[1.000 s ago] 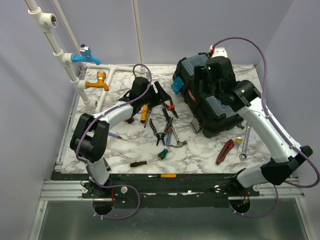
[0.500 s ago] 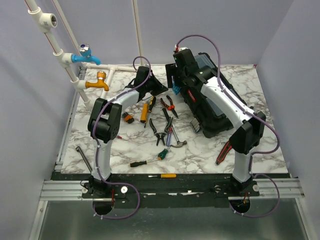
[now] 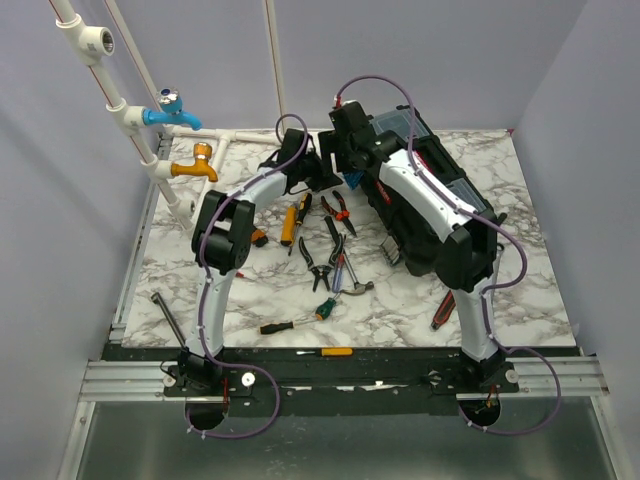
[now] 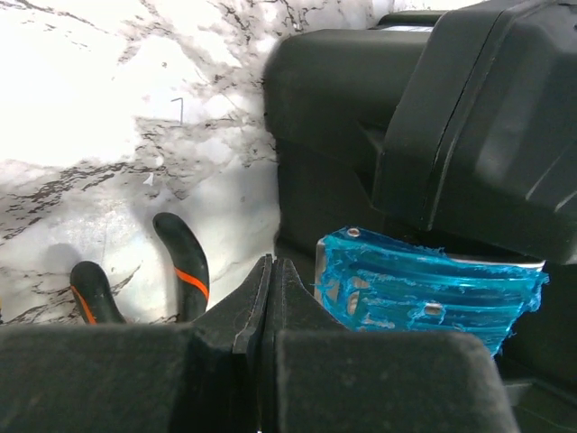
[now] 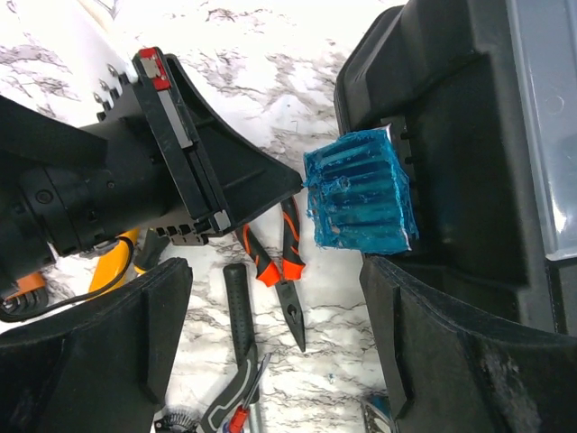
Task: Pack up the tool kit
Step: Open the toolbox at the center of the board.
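The tool kit's black toolbox (image 3: pixel 432 215) lies at the back right of the marble table, with its teal latch (image 3: pixel 352 178) (image 4: pixel 424 289) (image 5: pixel 359 191) at the left end. My left gripper (image 3: pixel 334 180) (image 4: pixel 270 271) is shut on nothing, and its tip is right at the latch's left edge. Above that end of the box hangs my right gripper (image 3: pixel 352 156) (image 5: pixel 275 293), open and holding nothing. Orange-and-black pliers (image 3: pixel 338 208) (image 4: pixel 185 262) (image 5: pixel 284 262) lie just below both grippers. A hammer (image 3: pixel 347 277) (image 5: pixel 236 311) lies nearer the table's middle.
Loose tools lie mid-table: a yellow screwdriver (image 3: pixel 290 222), black pliers (image 3: pixel 322 262), a dark screwdriver (image 3: pixel 288 326), another yellow one (image 3: pixel 326 351) at the front edge and a red-handled tool (image 3: pixel 447 305). White pipes with a blue tap (image 3: pixel 170 108) and an orange tap (image 3: pixel 195 165) stand back left.
My left gripper has shut and slid right to the teal latch. The right arm has swung from over the toolbox's middle to its left end, above the latch.
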Controlling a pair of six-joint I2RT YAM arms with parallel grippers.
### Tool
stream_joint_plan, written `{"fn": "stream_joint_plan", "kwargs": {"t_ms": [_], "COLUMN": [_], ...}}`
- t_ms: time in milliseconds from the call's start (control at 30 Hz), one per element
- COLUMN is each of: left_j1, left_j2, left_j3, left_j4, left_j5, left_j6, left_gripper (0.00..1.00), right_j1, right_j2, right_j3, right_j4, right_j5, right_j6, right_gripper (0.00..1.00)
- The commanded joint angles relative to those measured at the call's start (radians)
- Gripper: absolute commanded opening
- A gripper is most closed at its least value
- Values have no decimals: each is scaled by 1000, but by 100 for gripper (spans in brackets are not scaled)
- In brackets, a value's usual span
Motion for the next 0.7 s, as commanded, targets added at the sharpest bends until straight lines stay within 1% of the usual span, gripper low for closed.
{"fn": "stream_joint_plan", "kwargs": {"t_ms": [0,100,233,333,367,500,600,667], "left_j1": [0,0,-14,-23,-23,-21,-19,-16], "left_j2": [29,72,155,178,179,197,200,195], "left_j3": [95,159,217,210,195,200,188,180], "left_j4": [-68,-69,58,208,288,459,601,667], "left_j5": [38,84,209,256,266,289,282,271], "left_j6": [-13,-28,-150,-248,-281,-384,-431,-441], "left_gripper": [0,0,0,0,0,0,0,0], "right_j1": [-21,-42,-69,-81,-83,-92,-96,-95], "right_j2": [27,31,-1,-12,-12,-10,2,19], "right_j3": [26,7,-37,-40,-36,-37,-23,5], "right_j4": [18,23,64,72,68,65,61,47], "right_j5": [33,45,17,-1,-2,-15,-28,-26], "right_j6": [8,24,35,33,32,32,31,28], "right_gripper": [85,86,87,87,87,88,89,89]}}
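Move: The toolbox's far blue latch stands about 5 cm to the right of the left hand's shut fingertips, some 1 cm ahead and nearly level with them. The toolbox's middle is roughly 22 cm to the right of that hand, 2 cm back; the orange-handled pliers lie 9 cm back, 2 cm right and 8 cm below it. From the open right hand, the latch is about 5 cm ahead, 3 cm right and 10 cm below. The left hand's shut tips push 5 cm right at the blue latch, rolling, lastly rising; open right hand follows. ##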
